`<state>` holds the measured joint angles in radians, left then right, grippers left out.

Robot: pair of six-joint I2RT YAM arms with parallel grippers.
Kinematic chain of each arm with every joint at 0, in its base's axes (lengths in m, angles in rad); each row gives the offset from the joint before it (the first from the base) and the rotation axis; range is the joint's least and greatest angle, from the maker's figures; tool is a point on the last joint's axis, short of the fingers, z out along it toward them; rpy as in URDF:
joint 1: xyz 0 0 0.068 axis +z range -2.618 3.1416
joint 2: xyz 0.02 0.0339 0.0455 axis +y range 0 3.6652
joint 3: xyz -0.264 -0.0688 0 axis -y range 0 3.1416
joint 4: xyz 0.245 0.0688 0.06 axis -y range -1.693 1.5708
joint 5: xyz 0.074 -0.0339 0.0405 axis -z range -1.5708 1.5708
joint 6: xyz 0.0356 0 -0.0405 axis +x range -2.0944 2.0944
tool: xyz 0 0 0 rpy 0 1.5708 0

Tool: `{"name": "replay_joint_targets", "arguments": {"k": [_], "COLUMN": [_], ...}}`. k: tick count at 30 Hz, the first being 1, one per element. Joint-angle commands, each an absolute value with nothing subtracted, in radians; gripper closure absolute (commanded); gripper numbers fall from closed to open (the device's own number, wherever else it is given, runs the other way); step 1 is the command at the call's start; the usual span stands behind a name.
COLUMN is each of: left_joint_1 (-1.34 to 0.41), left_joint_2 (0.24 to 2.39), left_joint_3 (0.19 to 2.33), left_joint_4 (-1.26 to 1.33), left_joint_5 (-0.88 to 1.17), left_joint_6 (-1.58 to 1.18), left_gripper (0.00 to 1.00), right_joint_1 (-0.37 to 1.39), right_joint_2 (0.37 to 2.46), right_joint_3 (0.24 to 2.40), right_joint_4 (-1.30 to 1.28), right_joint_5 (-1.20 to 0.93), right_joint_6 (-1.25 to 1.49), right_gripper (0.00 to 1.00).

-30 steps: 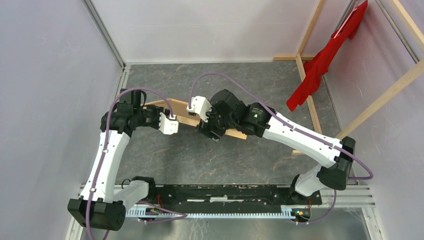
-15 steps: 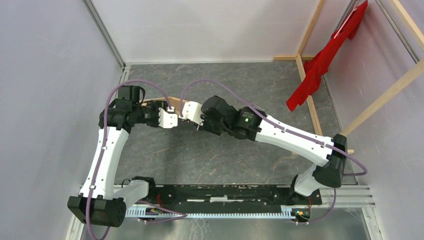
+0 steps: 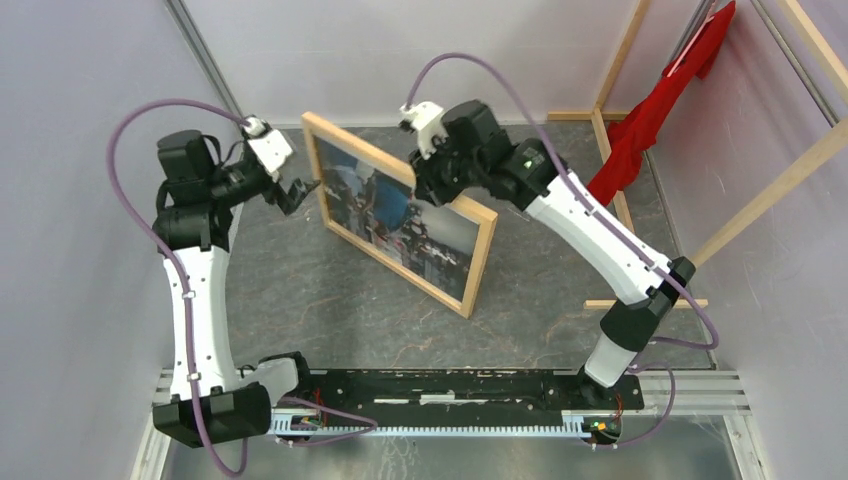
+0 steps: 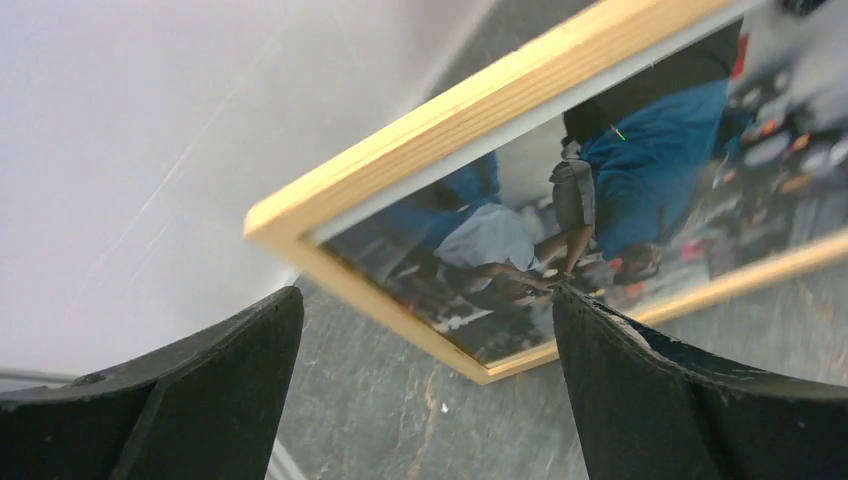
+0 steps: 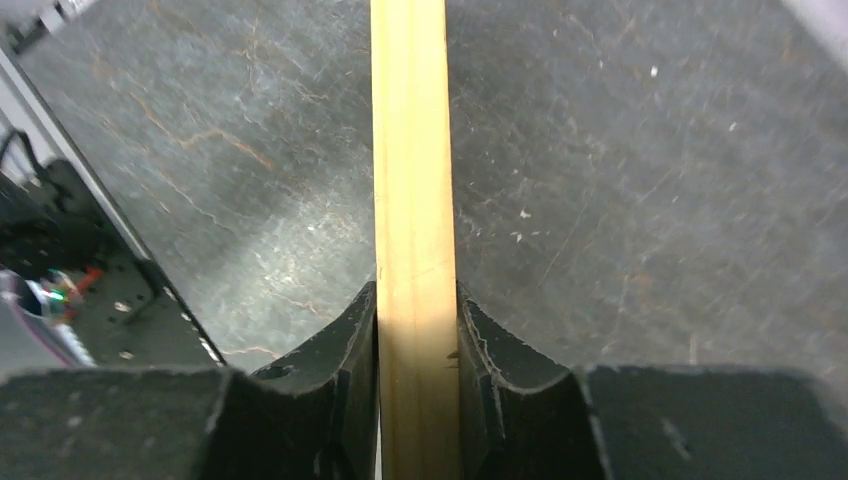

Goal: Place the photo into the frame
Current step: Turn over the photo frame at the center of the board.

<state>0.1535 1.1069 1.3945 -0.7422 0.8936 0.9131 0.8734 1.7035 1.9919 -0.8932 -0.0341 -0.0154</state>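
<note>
The light wood frame (image 3: 478, 262) stands tilted up on its lower edge in the middle of the table. The photo (image 3: 400, 215), a dark colourful scene with people, sits inside it behind the pane and faces the camera. My right gripper (image 3: 425, 180) is shut on the frame's top rail; the right wrist view shows the rail (image 5: 412, 200) clamped edge-on between both fingers. My left gripper (image 3: 300, 190) is open and empty, just left of the frame's upper left corner, not touching it. The left wrist view shows that frame corner (image 4: 300, 225) and the photo (image 4: 620, 170) beyond the open fingers.
A red cloth (image 3: 650, 110) hangs on the wooden rack beams (image 3: 770, 190) at the right. White and lilac walls close in the dark marbled table (image 3: 330, 300) at the back and left. A black rail (image 3: 450, 385) with the arm bases runs along the near edge.
The frame was lying low under both grippers; now my right gripper has lifted it upright so the photo faces out. My left gripper has let go, opened and pulled back to the upper left.
</note>
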Motion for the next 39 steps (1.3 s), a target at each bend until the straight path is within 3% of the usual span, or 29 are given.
{"name": "replay_joint_targets", "arguments": {"k": [1, 12, 22, 33, 39], "left_joint_1": [0.231, 0.268, 0.267, 0.267, 0.268], "left_joint_2": [1.148, 1.238, 1.334, 1.321, 1.335], "left_joint_3": [1.462, 1.469, 1.362, 1.189, 1.153], "left_joint_4": [-0.504, -0.713, -0.887, -0.828, -0.813], "left_joint_5": [1.02, 0.958, 0.828, 0.769, 0.788], "left_joint_6": [0.437, 0.461, 0.556, 0.57, 0.566], "left_gripper": [0.0, 0.0, 0.0, 0.0, 0.0], "right_joint_1": [0.71, 0.513, 0.468, 0.468, 0.467], "right_joint_2": [1.672, 1.471, 1.239, 1.224, 1.335], "right_joint_3": [1.997, 1.454, 0.64, 0.328, 0.324], "right_joint_4": [-0.745, -0.434, 0.183, 0.503, 0.631], "right_joint_5": [-0.204, -0.258, -0.257, -0.008, 0.101], "right_joint_6": [0.197, 0.377, 0.728, 0.883, 0.915], "right_gripper": [0.95, 0.99, 0.96, 0.93, 0.92]}}
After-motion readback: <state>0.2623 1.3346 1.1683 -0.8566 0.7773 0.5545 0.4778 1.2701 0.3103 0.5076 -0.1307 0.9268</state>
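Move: The right hand holds the frame's long upper rail, with the frame hanging steeply below: its middle is about 7 cm left, 2 cm ahead and 14 cm lower. The place on the board where the frame is to lie has its middle some 28 cm below this hand, about 3 cm ahead and 3 cm to the left. From the empty left hand, that place is about 27 cm right, 1 cm ahead and 32 cm down. Forward about 6 cm at first, then right and mostly down, the right hand brings the gripped rail some 25 cm lower, ending about 15 cm farther right and nearly back to its starting reach. Its wrist rolls and turns clockwise to lay the frame over, the fingers keeping their pinch. The left hand, open and empty, rises briefly, then sinks past its starting height by about 17 cm, its fingers tipping downward. ##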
